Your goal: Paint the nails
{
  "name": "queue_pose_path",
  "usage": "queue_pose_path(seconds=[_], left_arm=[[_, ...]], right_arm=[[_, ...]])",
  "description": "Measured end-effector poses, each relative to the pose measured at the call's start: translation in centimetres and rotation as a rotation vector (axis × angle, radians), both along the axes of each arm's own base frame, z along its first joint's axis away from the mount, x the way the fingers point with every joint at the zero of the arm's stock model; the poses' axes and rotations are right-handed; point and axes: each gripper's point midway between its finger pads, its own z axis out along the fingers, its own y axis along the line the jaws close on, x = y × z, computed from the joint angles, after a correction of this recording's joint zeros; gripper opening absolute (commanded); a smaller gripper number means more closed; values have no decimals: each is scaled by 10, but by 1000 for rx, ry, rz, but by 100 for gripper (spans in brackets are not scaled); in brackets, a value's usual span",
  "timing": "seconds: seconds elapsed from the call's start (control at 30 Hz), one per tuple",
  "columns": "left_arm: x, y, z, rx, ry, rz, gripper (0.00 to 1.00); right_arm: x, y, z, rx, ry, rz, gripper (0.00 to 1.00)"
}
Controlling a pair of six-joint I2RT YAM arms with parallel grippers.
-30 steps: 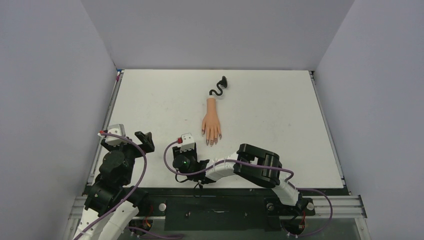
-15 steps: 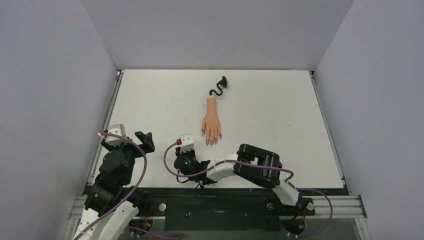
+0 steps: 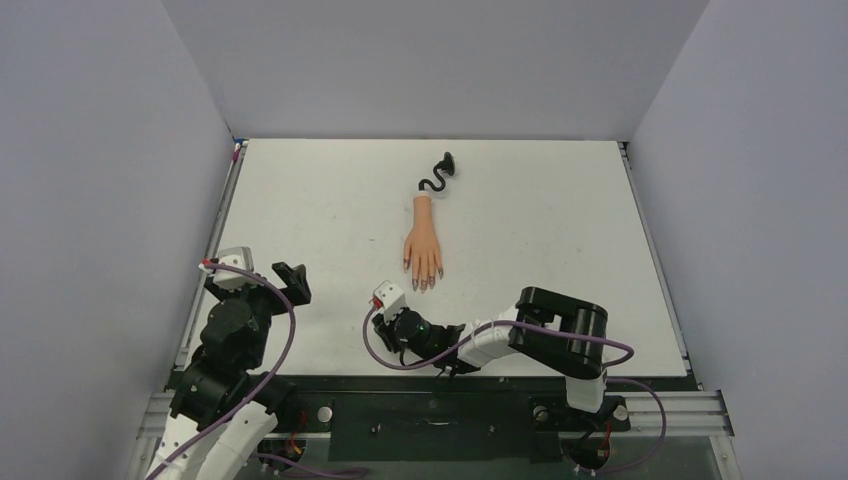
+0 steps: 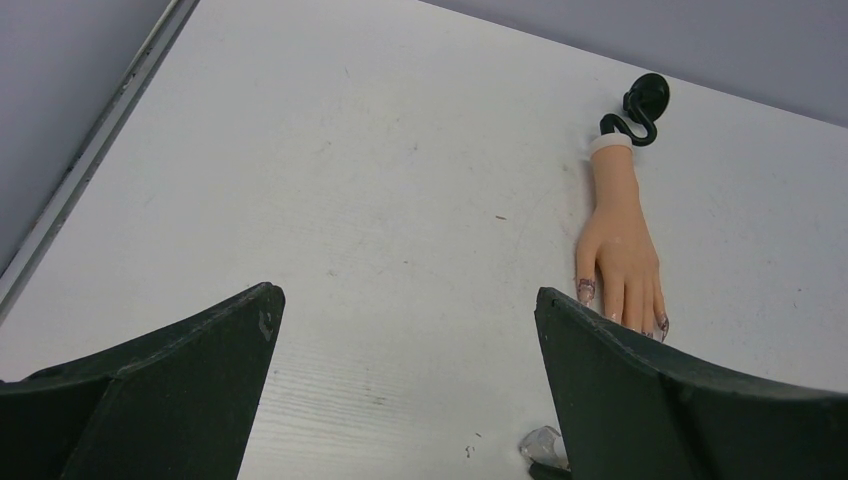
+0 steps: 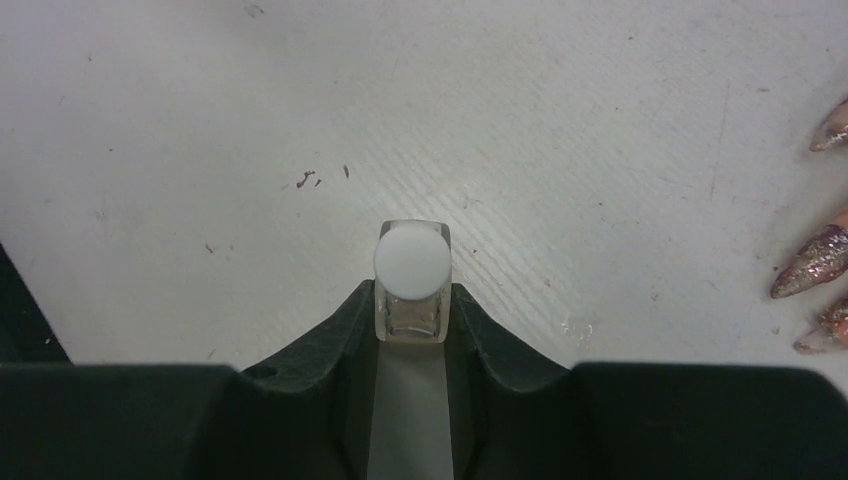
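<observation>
A peach mannequin hand point(image 3: 423, 245) lies flat mid-table on a curly black stem point(image 3: 437, 175), fingers toward the arms. Its nails point(image 3: 422, 284) are dark and glittery; some show at the right edge of the right wrist view as nails point(image 5: 818, 262). My right gripper point(image 5: 411, 312) is shut on a small clear polish bottle point(image 5: 411, 295) with a white round cap, held just above the table. In the top view the right gripper point(image 3: 392, 318) is just in front and left of the fingertips. My left gripper point(image 4: 405, 295) hangs open and empty at the near left, the hand point(image 4: 620, 255) beyond its right finger.
The white table point(image 3: 320, 200) has grey walls on three sides and a metal rail point(image 3: 225, 210) along its left edge. Small dark red specks point(image 5: 305, 180) mark the surface near the bottle. A bit of the clear bottle point(image 4: 545, 445) shows by the left gripper's right finger.
The right gripper has closed on the polish bottle, and the right arm has shifted right, bringing the wrist closer below the mannequin's fingertips. The left arm has barely moved.
</observation>
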Motion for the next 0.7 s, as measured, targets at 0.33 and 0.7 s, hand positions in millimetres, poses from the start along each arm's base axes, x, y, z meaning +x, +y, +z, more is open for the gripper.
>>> queue_pose_path(seconds=[0.33, 0.7], left_arm=[[2, -2, -3, 5, 14, -6, 96], [3, -3, -6, 12, 29, -10, 96]], right_arm=[[-16, 7, 0, 39, -1, 176, 46], [-25, -1, 0, 72, -33, 189, 50]])
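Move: The nail polish bottle is already pinched in the right fingertips, its middle within about 1 cm ahead and 1 cm left of the hand point, at about the same height. From the right hand, the mannequin hand's nails are some 10 cm ahead and 10 cm to the right, and its middle about 20 cm ahead and 11 cm to the right. From the idle left hand, the bottle lies roughly 3 cm back, 16 cm right and 22 cm below. The right hand, still gripping the bottle low over the table, draws back towards the robot for about the first centimetre, swinging its fingers counter-clockwise, and then opens them to roughly half to let go. As they spread it keeps backing off at the same height, easing slightly right near the end, for nearly 3 cm back and some 10 degrees of turn in all, so that the fingertips come free of the bottle. ##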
